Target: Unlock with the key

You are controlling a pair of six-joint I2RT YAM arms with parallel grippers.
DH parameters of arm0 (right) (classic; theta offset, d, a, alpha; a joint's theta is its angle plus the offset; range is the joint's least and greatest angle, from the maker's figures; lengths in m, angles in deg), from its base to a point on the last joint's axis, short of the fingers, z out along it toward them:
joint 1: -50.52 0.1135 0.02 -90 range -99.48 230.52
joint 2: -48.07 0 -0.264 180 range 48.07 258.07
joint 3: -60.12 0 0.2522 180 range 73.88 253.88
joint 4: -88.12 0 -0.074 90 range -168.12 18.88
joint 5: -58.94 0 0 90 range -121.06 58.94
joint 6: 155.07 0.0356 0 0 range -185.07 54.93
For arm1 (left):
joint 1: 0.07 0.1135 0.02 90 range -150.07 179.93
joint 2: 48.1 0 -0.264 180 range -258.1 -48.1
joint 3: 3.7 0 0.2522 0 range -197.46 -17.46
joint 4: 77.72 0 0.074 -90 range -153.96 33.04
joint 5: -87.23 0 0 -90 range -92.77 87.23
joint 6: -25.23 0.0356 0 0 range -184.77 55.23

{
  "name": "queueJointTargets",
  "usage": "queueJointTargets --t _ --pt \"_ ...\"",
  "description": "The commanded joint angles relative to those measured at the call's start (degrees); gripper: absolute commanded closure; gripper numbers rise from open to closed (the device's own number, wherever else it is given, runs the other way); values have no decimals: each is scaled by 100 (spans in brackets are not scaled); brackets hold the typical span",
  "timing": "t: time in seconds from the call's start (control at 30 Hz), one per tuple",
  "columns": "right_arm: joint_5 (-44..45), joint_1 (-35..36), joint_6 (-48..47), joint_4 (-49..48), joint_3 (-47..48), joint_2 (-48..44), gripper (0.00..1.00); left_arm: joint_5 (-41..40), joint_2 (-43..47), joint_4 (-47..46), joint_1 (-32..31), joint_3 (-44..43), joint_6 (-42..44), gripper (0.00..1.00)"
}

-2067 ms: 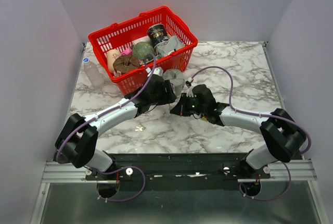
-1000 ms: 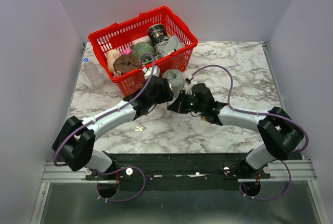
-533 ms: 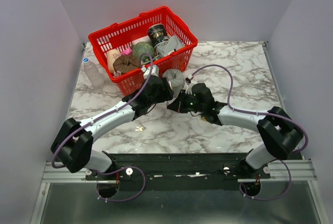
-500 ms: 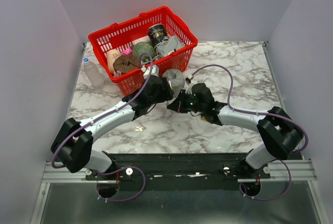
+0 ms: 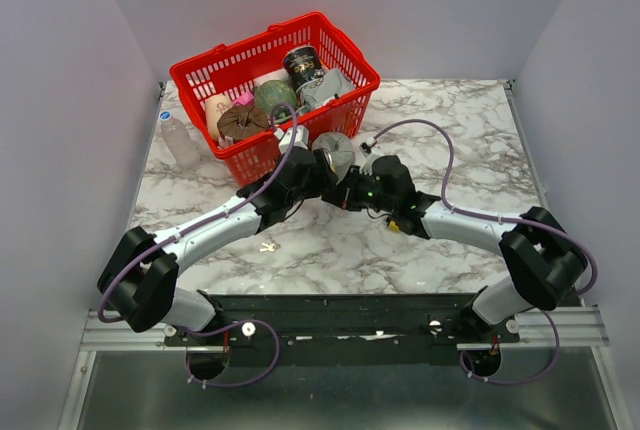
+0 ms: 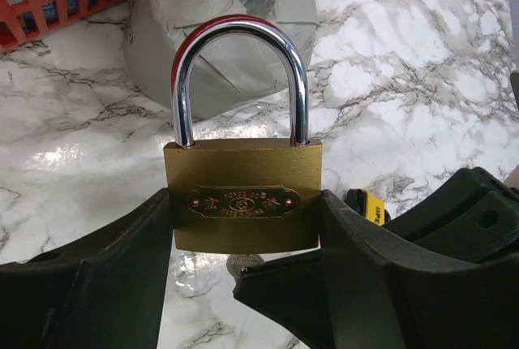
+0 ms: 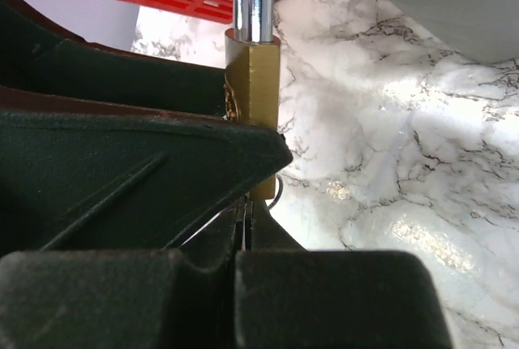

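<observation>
A brass padlock (image 6: pixel 242 195) with a steel shackle stands upright, and my left gripper (image 6: pixel 243 231) is closed on its two sides. Both shackle legs sit in the body. From below, my right gripper (image 7: pixel 247 211) is shut on a thin silver key (image 6: pixel 243 264), whose round head shows just under the padlock's base. In the right wrist view the padlock (image 7: pixel 255 81) is seen edge-on, directly above the pinched fingers. In the top view the left gripper (image 5: pixel 322 172) and right gripper (image 5: pixel 347 190) meet in front of the basket; the padlock is hidden there.
A red basket (image 5: pixel 352 90) full of items stands just behind the grippers. A crumpled grey bag (image 5: pixel 336 150) lies right behind the padlock. A clear bottle (image 5: pixel 178 138) lies at the left. A spare key (image 5: pixel 268 246) rests on the marble near the left arm.
Both grippers have shifted a little toward the basket. The right wrist has closed in under the padlock. Neither grip has changed.
</observation>
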Motion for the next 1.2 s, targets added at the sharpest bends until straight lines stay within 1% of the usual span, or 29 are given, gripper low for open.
queueJointTargets --t 0.0,0.2,0.37,0.57,0.77,0.83,0.9,1.07,1.17 --pt "720 -164 3 -1038 403 -206 99 430 156 233 -236 57 -54 100" --pt "799 -199 -24 -1029 368 -118 99 465 192 216 -254 66 -63 100" --pt "729 -304 -50 -1099 228 -222 99 526 253 163 -254 66 -71 100" --pt "-131 -620 -173 -1371 -1 -469 99 746 516 -187 -254 171 87 100" --pt "-729 -910 -199 -1477 -388 -1040 99 1211 736 -829 -254 409 52 100" --pt "-1124 -1129 -217 -1503 -441 -1241 99 1360 780 -953 -254 462 52 100" --pt "-1527 -1227 -278 -1495 -424 -1330 99 1528 824 -1128 -254 497 43 100" --pt "-2030 -1359 -428 -1424 -327 -1506 99 1695 868 -1375 -254 549 61 100" --pt "-2250 -1403 -410 -1591 -379 -1524 99 1695 921 -1419 -254 576 69 100"
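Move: The left hand already holds the brass padlock between its pads; a grey paper roll stands about 10 cm ahead of it and some 11 cm lower. The right hand, shut on the key at the padlock's lower edge, has the padlock's middle about 2 cm ahead, 2 cm left and 2 cm above. The yellow padlock lies roughly 14 cm to the right hand's right, 1 cm back, about 13 cm down. Both hands lift padlock and key together about 8 cm, drifting 4 cm right, wrists turning apart, grips kept. ##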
